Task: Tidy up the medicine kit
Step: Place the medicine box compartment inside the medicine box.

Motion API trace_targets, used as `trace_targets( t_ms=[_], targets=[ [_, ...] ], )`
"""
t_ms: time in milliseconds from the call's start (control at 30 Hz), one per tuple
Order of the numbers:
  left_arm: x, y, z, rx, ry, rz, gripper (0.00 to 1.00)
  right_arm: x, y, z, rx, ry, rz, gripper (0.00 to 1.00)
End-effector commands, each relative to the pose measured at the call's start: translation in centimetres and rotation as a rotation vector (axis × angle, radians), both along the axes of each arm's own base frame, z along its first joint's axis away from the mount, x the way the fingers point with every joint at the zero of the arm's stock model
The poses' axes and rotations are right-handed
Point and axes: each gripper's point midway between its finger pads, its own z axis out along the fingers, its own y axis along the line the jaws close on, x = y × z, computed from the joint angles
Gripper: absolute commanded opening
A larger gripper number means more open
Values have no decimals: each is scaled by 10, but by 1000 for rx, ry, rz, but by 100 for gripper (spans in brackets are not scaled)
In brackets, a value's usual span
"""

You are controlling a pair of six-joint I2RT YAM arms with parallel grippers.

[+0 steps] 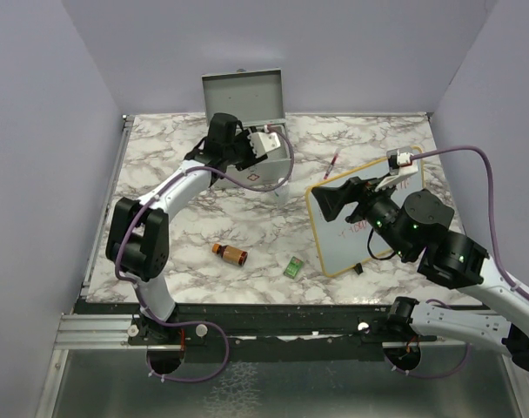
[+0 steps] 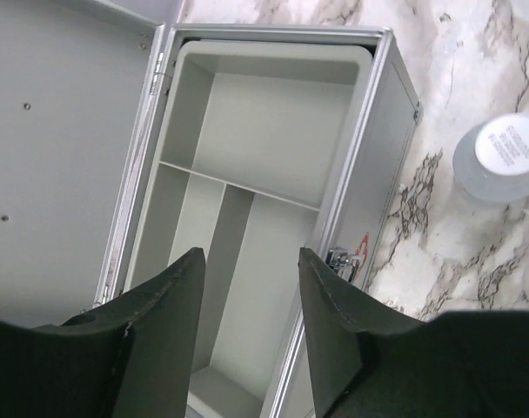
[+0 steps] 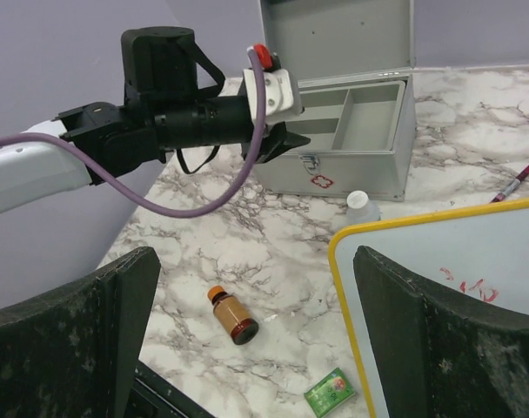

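The medicine kit (image 1: 269,172), a grey metal box with a red-white emblem, stands at the back with its lid (image 1: 245,94) upright. In the left wrist view its grey divided insert (image 2: 273,131) holds nothing. My left gripper (image 2: 251,254) hovers over the kit's front edge, open, with nothing between the fingers. My right gripper (image 3: 256,252) is open wide above the table, over the left edge of the whiteboard (image 3: 456,261). An amber bottle (image 3: 232,315) with an orange cap lies on its side well to the left of it. A small green packet (image 3: 331,392) lies nearer the front.
A white-capped clear bottle (image 2: 504,157) stands just in front of the kit. A red pen (image 1: 334,163) lies behind the yellow-framed whiteboard (image 1: 334,248), which lies at the right under my right arm. Purple walls close in the marble table (image 1: 160,157).
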Motion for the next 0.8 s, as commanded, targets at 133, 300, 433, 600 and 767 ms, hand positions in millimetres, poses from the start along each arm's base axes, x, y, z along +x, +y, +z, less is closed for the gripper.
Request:
trace_targets(
  t_ms=[133,300,433,600,767],
  targets=[
    [1,12,59,-346,103,162,53,-4,0,4,30,11,15,100],
    [-8,38,91,-554,148,305,59,-4,6,-3,21,37,34,100],
    [-29,51,100,-626,199,385,73,-5,14,-10,5,60,58,100],
    [-63,71,98,-685,242,510,99,-4,24,-17,-9,87,81,100],
    [-92,103,80,-760,312,755,99,-3,23,-23,-27,110,65,100]
  ],
)
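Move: Inside the open medicine box, the medicine box compartment lies about 4 cm ahead of the left hand, level sideways and some 6 cm below. The raised lid stands roughly 13 cm ahead, level sideways; the clear bottle is about 7 cm back and 10 cm to the right, on the table. From the right hand the compartment is some 30 cm ahead, 18 cm to the left and well below. Rising away from the compartment already set in the medicine box, the left hand climbs about 10 cm, then also draws back and left some 7 cm each. Its half-open fingers spread wide, while the wrist rolls its left side down about 40 degrees and swings counter-clockwise. The open, empty right hand eases down and left. ##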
